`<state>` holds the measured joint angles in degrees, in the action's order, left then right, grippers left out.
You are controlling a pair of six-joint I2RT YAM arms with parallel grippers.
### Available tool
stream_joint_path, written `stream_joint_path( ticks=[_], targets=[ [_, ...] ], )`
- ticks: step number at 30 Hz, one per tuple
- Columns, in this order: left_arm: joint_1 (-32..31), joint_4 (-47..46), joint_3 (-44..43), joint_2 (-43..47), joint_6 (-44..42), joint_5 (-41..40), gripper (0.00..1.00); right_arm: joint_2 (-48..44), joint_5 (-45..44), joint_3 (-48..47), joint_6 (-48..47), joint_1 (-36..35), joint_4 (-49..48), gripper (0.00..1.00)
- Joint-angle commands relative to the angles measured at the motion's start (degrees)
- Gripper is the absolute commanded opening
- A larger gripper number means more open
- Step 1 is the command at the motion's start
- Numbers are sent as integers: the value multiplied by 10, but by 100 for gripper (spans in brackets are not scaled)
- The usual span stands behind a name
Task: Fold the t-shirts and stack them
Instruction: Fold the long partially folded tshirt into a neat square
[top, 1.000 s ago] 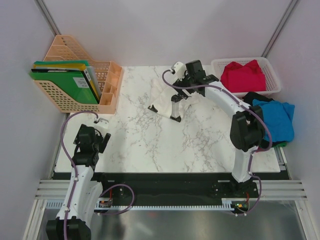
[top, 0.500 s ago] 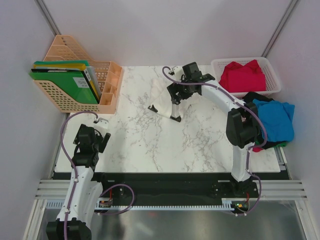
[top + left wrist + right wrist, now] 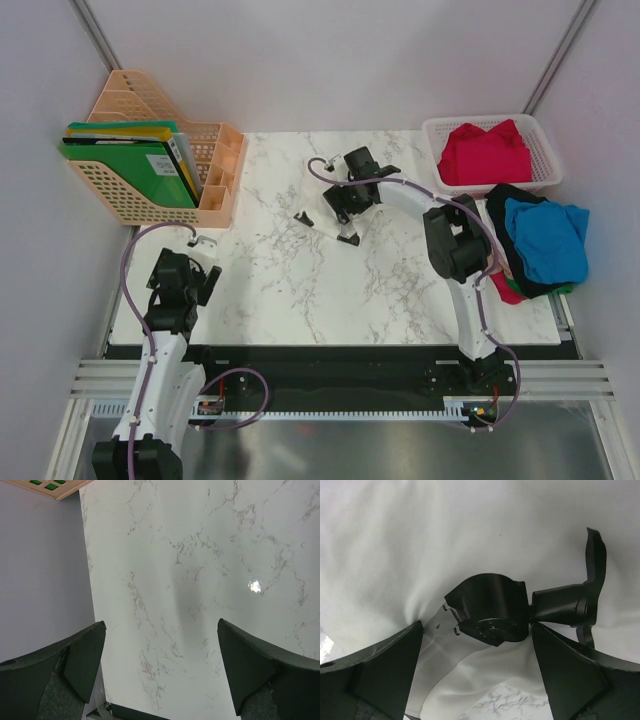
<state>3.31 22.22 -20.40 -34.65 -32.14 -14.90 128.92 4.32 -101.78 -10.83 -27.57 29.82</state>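
A white t-shirt (image 3: 470,530) fills the right wrist view, rumpled, with bare marble showing at the bottom. My right gripper (image 3: 477,672) (image 3: 326,227) is open low over it at the table's back middle. A black and grey robot arm is printed on the cloth ahead of the jaws. A red t-shirt (image 3: 487,150) sits in the white basket (image 3: 545,140). A blue t-shirt (image 3: 548,238) lies on a black one (image 3: 503,200) at the right edge. My left gripper (image 3: 160,670) (image 3: 200,241) is open over bare marble at the near left.
Peach file racks holding green folders (image 3: 140,160) stand at the back left corner. The table's left edge (image 3: 90,595) meets a grey wall right beside the left gripper. A bit of red cloth (image 3: 508,291) pokes out under the pile at the right.
The right wrist has swung left and a little nearer, folding the arm. The white shirt, under the gripper before, still lies nearly the same. The left arm has not moved.
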Motion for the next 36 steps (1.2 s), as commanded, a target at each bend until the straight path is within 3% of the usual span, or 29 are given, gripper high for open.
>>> stream_joint_path(
  ticks=[1,8,15,19,26,29,33,36],
  targets=[
    [2,-16,-1,-2,12,7,100,-38,-4,69,-23,-41,16,98],
    [2,-15,0,5,12,7,100,-158,39,249,-36,-96,36,98],
    [2,-17,0,2,11,9,100,-237,35,326,-37,-107,24,98],
    [3,-17,0,6,11,6,100,-255,50,319,-38,-109,34,98],
    [3,-15,1,6,12,5,100,-374,107,161,-56,-111,172,98],
    [2,-17,1,3,12,5,100,-406,113,134,-67,-111,187,98],
    [3,-17,1,3,12,5,100,-401,49,154,-106,-109,166,98],
    [2,-16,0,5,11,3,100,-372,30,183,-125,-87,135,91]
  ],
)
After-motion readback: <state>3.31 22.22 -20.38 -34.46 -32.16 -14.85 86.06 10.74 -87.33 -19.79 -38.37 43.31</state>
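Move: The folded white t-shirt lies right under the open right hand, whose fingertips are already down on it; its middle is roughly 2 cm ahead, level sideways and 1 cm below. The white basket stands about 16 cm ahead and 32 cm to the right, the blue and black clothes pile some 9 cm back and 43 cm right. From the left hand the shirt's middle is about 25 cm ahead, 35 cm right and 9 cm lower. The t-shirt is dragged back across the marble towards the robot under the right hand's spread fingertips, some 18 cm at table height, the hand turning about 15 degrees counter-clockwise as it goes. After a brief stop it comes off the cloth and rises over 20 cm, the wrist tipping the fingers outward, fingers still wide. ##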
